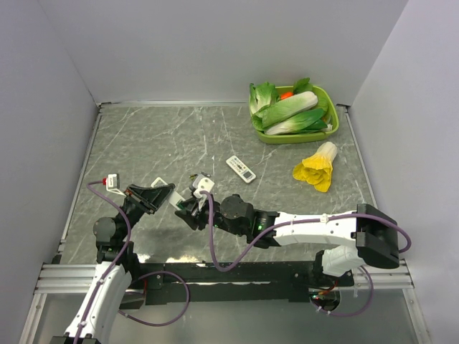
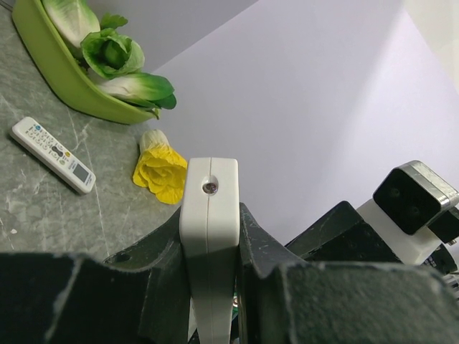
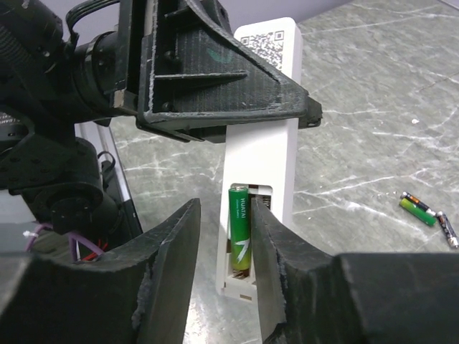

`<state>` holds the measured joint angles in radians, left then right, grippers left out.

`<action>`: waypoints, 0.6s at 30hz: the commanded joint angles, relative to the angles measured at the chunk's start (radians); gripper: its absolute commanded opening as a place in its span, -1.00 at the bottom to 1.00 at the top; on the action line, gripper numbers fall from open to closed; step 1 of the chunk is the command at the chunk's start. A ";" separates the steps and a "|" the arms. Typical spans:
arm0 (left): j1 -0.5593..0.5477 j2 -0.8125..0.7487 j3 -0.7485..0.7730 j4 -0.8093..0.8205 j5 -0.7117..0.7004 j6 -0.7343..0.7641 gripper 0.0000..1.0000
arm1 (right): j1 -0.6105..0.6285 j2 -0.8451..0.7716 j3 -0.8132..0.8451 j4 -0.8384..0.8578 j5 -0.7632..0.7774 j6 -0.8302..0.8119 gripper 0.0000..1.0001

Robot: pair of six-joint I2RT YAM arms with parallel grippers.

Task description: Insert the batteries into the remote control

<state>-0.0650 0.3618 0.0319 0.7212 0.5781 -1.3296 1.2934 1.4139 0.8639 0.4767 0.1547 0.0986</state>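
Observation:
My left gripper (image 2: 209, 215) is shut on the slim white remote control (image 2: 209, 215), holding it off the table with its top end toward the camera. In the right wrist view the remote control (image 3: 262, 154) shows its back with a QR label and the battery compartment uncovered. One green battery (image 3: 239, 228) stands in the compartment's left slot. My right gripper (image 3: 224, 215) is open, with a finger on each side of that battery; the left finger is clear of it. A second green battery (image 3: 417, 211) lies on the table to the right. Seen from above, the two grippers (image 1: 166, 193) (image 1: 185, 208) meet at the table's near left.
A wider white remote with coloured buttons (image 1: 241, 168) (image 2: 52, 153) lies mid-table. A green bowl (image 1: 331, 129) of leafy vegetables stands at the back right, with a yellow-leaved cabbage (image 1: 315, 168) in front of it. A small dark piece (image 3: 446, 229) lies beside the loose battery.

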 commanded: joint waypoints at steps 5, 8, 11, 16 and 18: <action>-0.001 0.017 -0.167 0.035 0.017 -0.020 -0.96 | 0.000 -0.102 0.053 -0.078 -0.092 -0.120 0.07; -0.001 0.025 -0.164 0.046 0.023 -0.022 -0.96 | -0.003 -0.122 0.089 -0.151 -0.133 -0.190 0.27; -0.001 0.029 -0.155 0.043 0.029 -0.022 -0.96 | -0.014 -0.133 0.122 -0.223 -0.183 -0.268 0.46; -0.001 0.022 -0.142 0.029 0.040 -0.022 -0.96 | -0.090 -0.147 0.121 -0.300 -0.413 -0.445 0.71; -0.001 0.019 -0.135 0.017 0.046 -0.016 -0.96 | -0.133 -0.145 0.138 -0.334 -0.518 -0.451 0.71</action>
<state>-0.0650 0.3897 0.0319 0.7185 0.5999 -1.3327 1.2312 1.3060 0.9485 0.2298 -0.1341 -0.2367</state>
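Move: Just about 1 cm to the right hand's left and 1 cm below it lies the open battery compartment with the green battery, the half-open fingertips right at it. The loose batteries lie on the table some 24 cm ahead, 1 cm right and 28 cm below; the spare remote is about 27 cm ahead and 17 cm right, at that same depth. From the left hand, which grips the remote, the compartment is roughly 5 cm back, 4 cm right and 2 cm below. Backing off from the battery compartment, the right hand first eases back and a little right, then mainly climbs, ending about 3 cm up and 1.5 cm back and right, its fingers spreading from under half open to nearly wide. Its wrist rolls and swings counter-clockwise some 15 degrees as the fingertips leave the green battery. The left hand keeps its grip on the remote. ##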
